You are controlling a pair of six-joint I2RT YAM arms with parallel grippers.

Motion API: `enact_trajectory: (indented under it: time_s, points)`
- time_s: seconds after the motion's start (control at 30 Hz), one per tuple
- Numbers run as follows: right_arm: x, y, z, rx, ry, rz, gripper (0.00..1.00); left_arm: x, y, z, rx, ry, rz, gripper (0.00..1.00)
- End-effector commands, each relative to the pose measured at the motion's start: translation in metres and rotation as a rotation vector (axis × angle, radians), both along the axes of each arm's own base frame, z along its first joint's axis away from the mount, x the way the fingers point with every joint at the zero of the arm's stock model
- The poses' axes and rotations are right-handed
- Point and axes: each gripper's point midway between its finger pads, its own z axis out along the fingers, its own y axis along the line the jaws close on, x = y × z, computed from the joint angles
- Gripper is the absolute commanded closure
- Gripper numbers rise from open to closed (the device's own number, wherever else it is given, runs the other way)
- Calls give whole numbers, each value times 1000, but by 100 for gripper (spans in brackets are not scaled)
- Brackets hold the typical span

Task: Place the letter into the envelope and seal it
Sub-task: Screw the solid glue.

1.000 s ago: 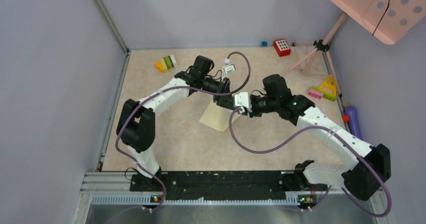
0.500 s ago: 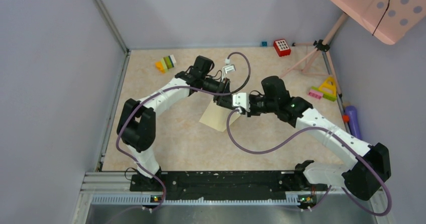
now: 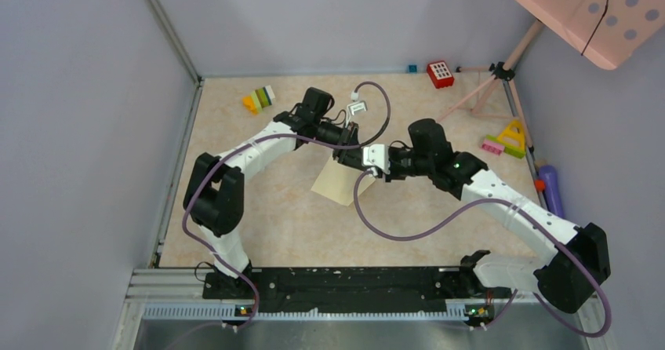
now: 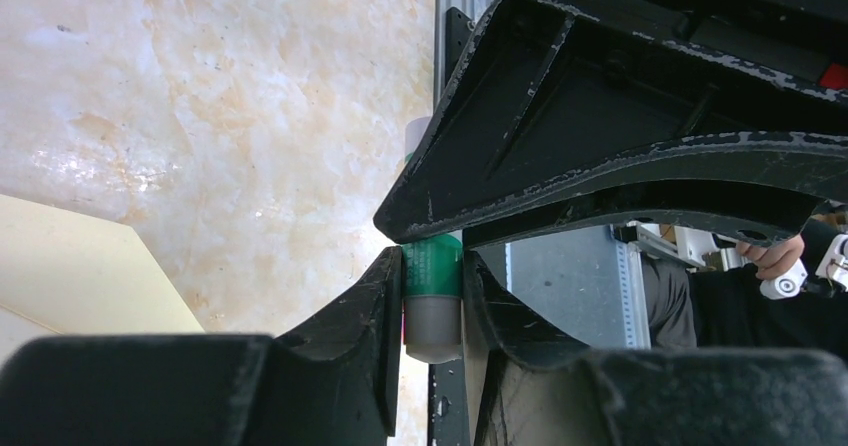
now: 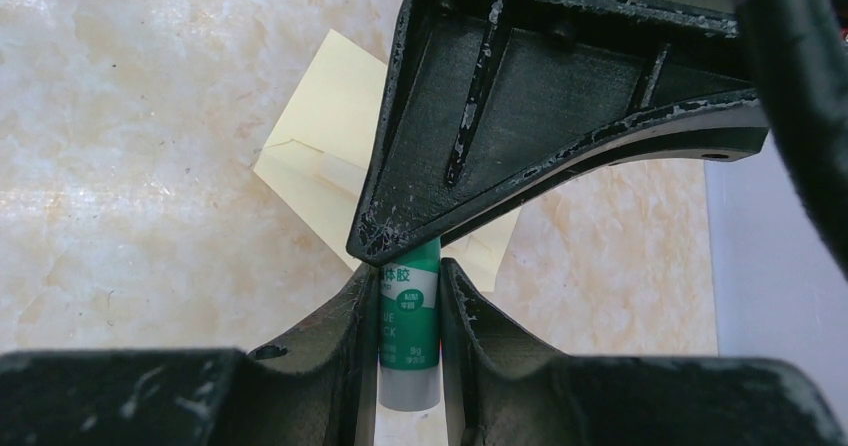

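Both grippers meet over the middle of the table on one green glue stick (image 5: pixel 408 316). My right gripper (image 5: pixel 408 276) is shut on its green labelled body. My left gripper (image 4: pixel 432 266) is closed against the stick's green and grey end (image 4: pixel 432 296), with both jaws touching it. In the top view the left gripper (image 3: pixel 350 154) and right gripper (image 3: pixel 370 162) are tip to tip and hide the stick. The pale yellow envelope (image 3: pixel 339 184) lies flat on the table just below them, and also shows under the right gripper (image 5: pixel 325 151) and at the left wrist view's edge (image 4: pixel 80 276). No separate letter shows.
Coloured toy blocks (image 3: pixel 259 99) sit at the back left and a red block (image 3: pixel 440 74) at the back. A pink tripod (image 3: pixel 494 83), a yellow-green toy (image 3: pixel 510 138) and a purple object (image 3: pixel 551 187) stand along the right side.
My left gripper's jaws have come together onto the glue stick. The right gripper has shifted slightly left with the stick in it.
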Motion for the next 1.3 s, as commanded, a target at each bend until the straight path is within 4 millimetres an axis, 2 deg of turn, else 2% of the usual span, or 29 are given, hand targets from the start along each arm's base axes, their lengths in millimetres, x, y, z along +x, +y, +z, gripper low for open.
enact_trajectory:
  time_s: [0.0, 0.1, 0.23, 0.3, 0.4, 0.57, 0.73, 0.8, 0.93, 1.0, 1.27]
  points:
    - [-5, 7, 2, 9, -33, 42, 100, -4, -4, 9, -53, -9, -45, 85]
    - [-2, 8, 3, 10, -41, 28, 100, -5, -4, 9, -55, -7, -46, 87]
    - [10, 4, 15, 35, -29, -75, 72, -5, -4, 12, -61, -14, -42, 89]
    - [13, 0, 26, 61, -11, -119, 66, -4, -3, 15, -65, -28, -38, 88]
    - [1, -3, 45, 138, 59, -82, 49, -4, 0, 21, -70, -65, -28, 88]
    - [-10, -11, 73, 286, 238, -37, 48, 2, 10, 29, -49, -180, 12, 88]
    - [0, -26, 99, 453, 544, -45, 47, 7, 21, 35, -9, -317, 66, 88]
    - [5, -30, 100, 505, 692, -50, 42, 7, 23, 40, -16, -350, 85, 88]
    - [16, -34, 88, 574, 915, -92, 41, 7, 25, 49, -34, -388, 123, 88]
    - [23, -33, 87, 619, 957, -82, 42, 9, 25, 51, -38, -402, 140, 88]
    - [21, -29, 73, 672, 1145, -101, 44, 17, 24, 47, -19, -394, 196, 90]
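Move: The solid glue stick is already pinched between both my hands: its middle lies about 2 cm to the right of my left hand and level in reach, and about 2 cm to the left of my right hand, likewise level in reach. The envelope lies flat on the table some 18 cm below, its middle roughly 5 cm left and 2 cm ahead of my left hand, and about 9 cm left and 2 cm ahead of my right. I keep the glue stick pinched by its grey end in my left hand, while my right fingers open and come free of it; my right hand then rises about 8 cm, veering right and a little forward, and sinks back some 3 cm, rolling over by around 70 degrees. After that release, my left hand lifts 3 to 4 cm and drifts left with the stick, rolling some 20 degrees. ##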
